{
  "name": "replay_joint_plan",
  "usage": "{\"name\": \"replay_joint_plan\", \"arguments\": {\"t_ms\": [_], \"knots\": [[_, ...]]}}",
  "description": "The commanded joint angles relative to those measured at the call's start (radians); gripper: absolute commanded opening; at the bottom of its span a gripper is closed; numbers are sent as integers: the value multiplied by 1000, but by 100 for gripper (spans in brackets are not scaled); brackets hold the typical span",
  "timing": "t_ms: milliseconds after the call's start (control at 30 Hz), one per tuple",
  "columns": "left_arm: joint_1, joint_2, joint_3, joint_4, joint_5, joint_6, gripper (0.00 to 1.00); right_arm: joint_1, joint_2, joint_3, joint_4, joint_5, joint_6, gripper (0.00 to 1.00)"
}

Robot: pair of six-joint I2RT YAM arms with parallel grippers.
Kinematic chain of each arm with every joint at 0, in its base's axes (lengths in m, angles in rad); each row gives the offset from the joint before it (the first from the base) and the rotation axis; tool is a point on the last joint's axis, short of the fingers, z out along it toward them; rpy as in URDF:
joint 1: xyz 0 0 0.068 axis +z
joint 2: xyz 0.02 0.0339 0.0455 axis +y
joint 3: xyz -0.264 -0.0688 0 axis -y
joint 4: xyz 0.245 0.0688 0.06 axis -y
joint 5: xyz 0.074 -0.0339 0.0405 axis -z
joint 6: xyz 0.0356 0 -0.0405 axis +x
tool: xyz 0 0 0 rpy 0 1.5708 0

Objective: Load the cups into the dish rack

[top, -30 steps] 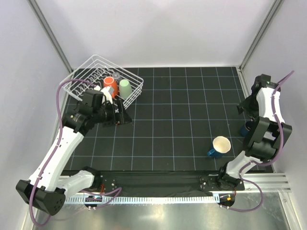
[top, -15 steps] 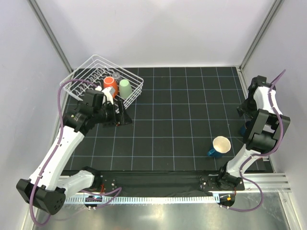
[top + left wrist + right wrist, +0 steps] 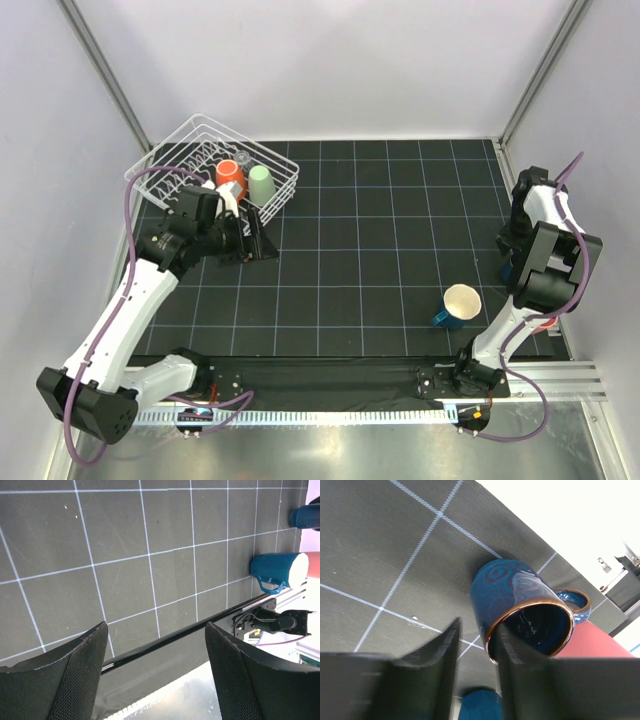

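Observation:
The white wire dish rack [image 3: 175, 160] stands at the far left with an orange cup [image 3: 228, 172] and a pale green cup [image 3: 261, 184] in it. My left gripper [image 3: 262, 240] hovers open and empty just in front of the rack, its jaws [image 3: 156, 630] wide over bare mat. A blue mug with a cream inside [image 3: 459, 305] lies at the near right. My right gripper [image 3: 479, 627] straddles the rim of an all-dark-blue mug [image 3: 505, 587] at the right edge. One finger is inside the mug, and the other stands outside with a gap still showing. A pink cup [image 3: 590, 642] sits in front of that mug.
The right wall and its metal post [image 3: 535, 75] stand close beside the right arm. A black strip and metal rail [image 3: 330, 385] run along the near edge of the gridded mat [image 3: 370, 230].
The right arm has dropped onto the dark blue mug and its jaws have narrowed around the rim. The left arm has hardly moved.

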Motion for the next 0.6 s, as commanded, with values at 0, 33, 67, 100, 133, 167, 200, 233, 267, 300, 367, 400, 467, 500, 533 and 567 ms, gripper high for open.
{"name": "replay_joint_plan", "arguments": {"t_ms": [0, 33, 67, 100, 133, 167, 200, 233, 267, 300, 367, 400, 467, 500, 533, 567], "knots": [[-2, 12, 22, 29, 41, -21, 76, -1, -9, -11, 21, 22, -20, 31], [-2, 17, 22, 34, 45, -23, 75, -3, -10, -12, 21, 17, -21, 28], [-2, 26, 24, 35, 55, -26, 76, -3, -12, -14, 24, 10, -23, 25], [-2, 29, 33, 37, 59, -28, 75, -1, -13, -17, 25, -1, -29, 22], [-2, 30, 36, 44, 65, -29, 75, -1, -19, -17, 27, -15, -32, 17], [-2, 38, 37, 51, 75, -34, 75, -1, -25, -15, 24, -24, -35, 15], [-2, 40, 46, 55, 78, -35, 75, -3, -35, -8, 21, -33, -39, 11], [-3, 41, 51, 60, 82, -37, 75, 2, -62, -5, 18, -64, -40, 10], [-2, 46, 57, 72, 87, -40, 75, 5, -79, 0, 13, -79, -41, 8], [-2, 52, 62, 75, 93, -44, 75, 11, -99, 11, 12, -99, -43, 6], [-2, 64, 82, 89, 101, -48, 75, 37, -154, 35, -5, -139, -41, 4], [-2, 75, 88, 94, 110, -54, 75, 47, -168, 76, -16, -153, -41, 4], [-2, 89, 108, 101, 118, -57, 75, 86, -199, 129, -63, -208, -40, 4], [-2, 95, 114, 107, 121, -58, 75, 101, -206, 184, -79, -233, -43, 4], [-2, 105, 120, 117, 131, -66, 75, 115, -213, 212, -93, -277, -40, 4], [-2, 110, 129, 127, 141, -69, 76, 149, -234, 233, -108, -381, -38, 4]]}}
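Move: Under the right hand stands the dark blue cup, its near-left rim already between the open fingers; its middle is about 2 cm back, 3 cm right and 3 cm below. The other blue cup is some 12 cm back and 13 cm left of this hand, the pink cup about 14 cm back and 6 cm right, both around 3 cm lower. From the left hand, the dark blue cup lies roughly 62 cm right, 5 cm ahead and 19 cm down. Closing the rest of the way, the right fingers pinch the dark blue cup's rim wall, one finger inside and one outside, barely moving at first. The hand then lifts about 6 cm, swinging some 5 cm left and less far forward, away from the pink cup, fingertips tilting forward some 10 degrees. The left hand, empty and open, eases about 4 cm right, forward and up. ##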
